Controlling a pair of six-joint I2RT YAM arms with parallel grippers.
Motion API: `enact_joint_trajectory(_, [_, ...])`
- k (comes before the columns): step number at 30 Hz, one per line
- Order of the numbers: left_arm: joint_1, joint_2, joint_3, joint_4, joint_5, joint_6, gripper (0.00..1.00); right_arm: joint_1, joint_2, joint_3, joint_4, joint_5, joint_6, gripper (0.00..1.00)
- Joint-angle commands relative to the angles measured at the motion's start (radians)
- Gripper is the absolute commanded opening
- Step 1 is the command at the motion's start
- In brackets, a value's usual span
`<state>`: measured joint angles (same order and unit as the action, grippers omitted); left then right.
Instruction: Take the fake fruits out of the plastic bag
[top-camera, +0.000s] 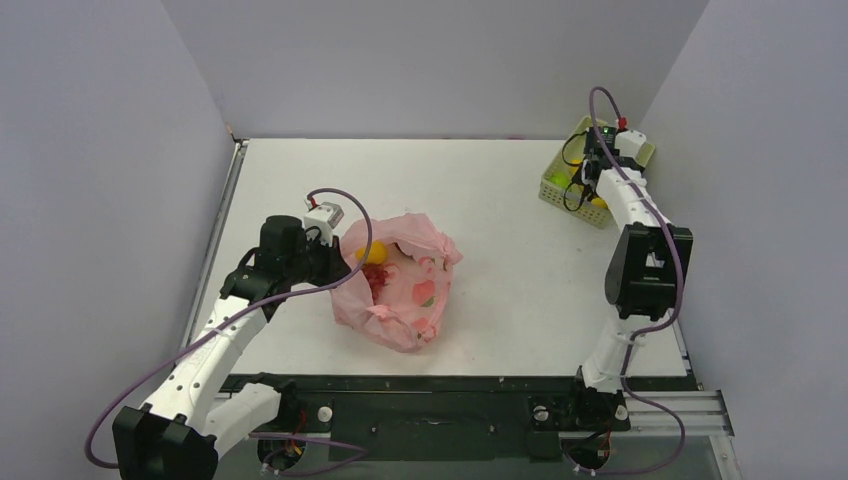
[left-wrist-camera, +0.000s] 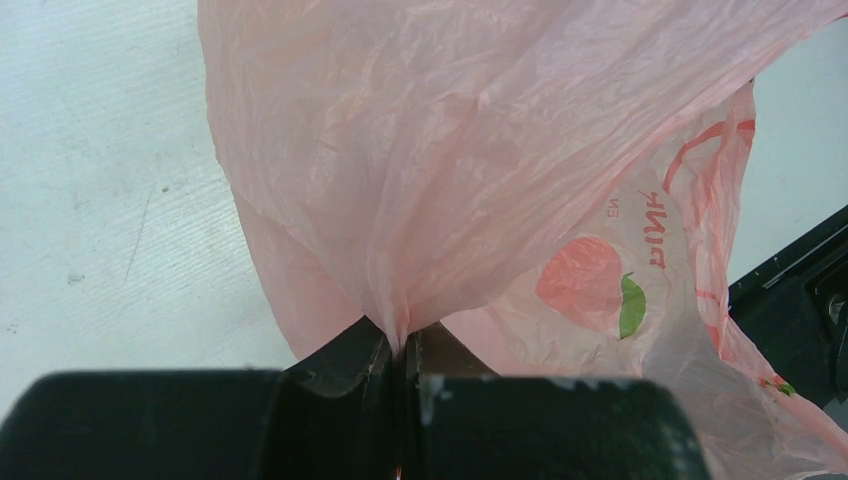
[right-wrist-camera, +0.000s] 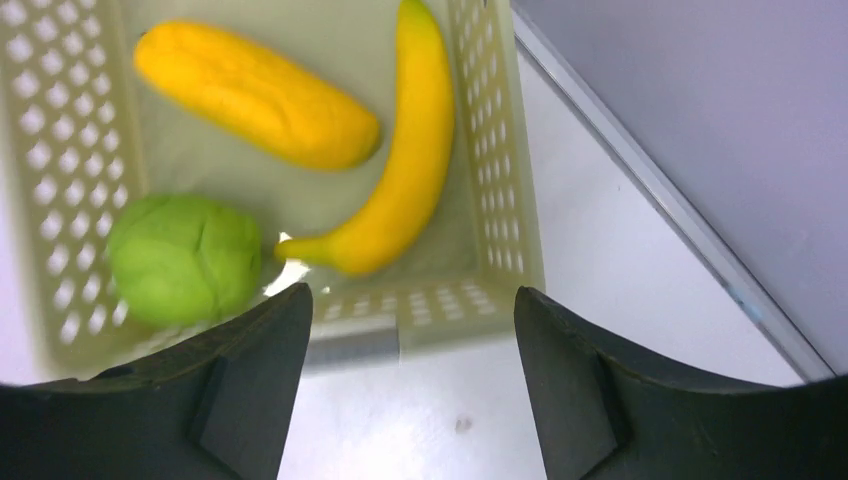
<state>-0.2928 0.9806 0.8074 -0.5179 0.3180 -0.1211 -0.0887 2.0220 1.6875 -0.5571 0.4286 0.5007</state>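
The pink plastic bag (top-camera: 405, 290) lies crumpled on the table, its mouth open upward. Inside it show a yellow fruit (top-camera: 372, 252) and a dark red grape bunch (top-camera: 378, 281). My left gripper (left-wrist-camera: 405, 345) is shut on a pinched fold of the plastic bag (left-wrist-camera: 450, 150) at its left edge. My right gripper (right-wrist-camera: 410, 310) hangs open and holds nothing, just over the near wall of the pale green basket (right-wrist-camera: 495, 150). In that basket lie a yellow-orange oval fruit (right-wrist-camera: 255, 95), a banana (right-wrist-camera: 400, 170) and a green round fruit (right-wrist-camera: 185, 258).
The basket (top-camera: 553, 180) stands at the table's back right corner, close to the grey side wall. Walls enclose the table at left, back and right. A black frame with both arm bases runs along the near edge.
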Motion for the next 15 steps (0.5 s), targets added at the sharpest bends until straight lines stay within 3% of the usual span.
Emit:
enact_joint_trajectory(1, [0.004, -0.012, 0.006, 0.059, -0.014, 0.003, 0.00, 0.076, -0.280, -0.201, 0.123, 0.014, -0.001, 0.70])
enact_joint_trajectory(8, [0.002, -0.004, 0.001, 0.070, -0.005, 0.003, 0.00, 0.209, -0.655, -0.670, 0.296, -0.174, 0.061, 0.68])
enact_joint_trajectory(15, [-0.016, 0.000, -0.003, 0.078, 0.001, 0.006, 0.00, 0.397, -0.921, -0.947, 0.332, -0.287, 0.066, 0.63])
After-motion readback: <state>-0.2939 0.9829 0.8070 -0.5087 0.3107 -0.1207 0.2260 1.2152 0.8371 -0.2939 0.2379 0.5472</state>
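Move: The orange fruit in the open bag lies about 53 cm to the right gripper's left, 15 cm back and 8 cm lower; the red fruit lies some 8 cm nearer the base than the orange fruit. The banana, already released in the basket, is about 3 cm ahead of this gripper, 4 cm right and 9 cm below. From the left gripper, still pinching the bag, the orange fruit is about 9 cm ahead, 6 cm right and 12 cm down. Swing the open, empty right gripper away from the basket and towards the bag, back and left in equal parts, about 16 cm each way and fast. Let it rise some 5 cm at first, then sink about half of that again, turning the hand roughly 25 degrees counter-clockwise with the fingers kept apart. ##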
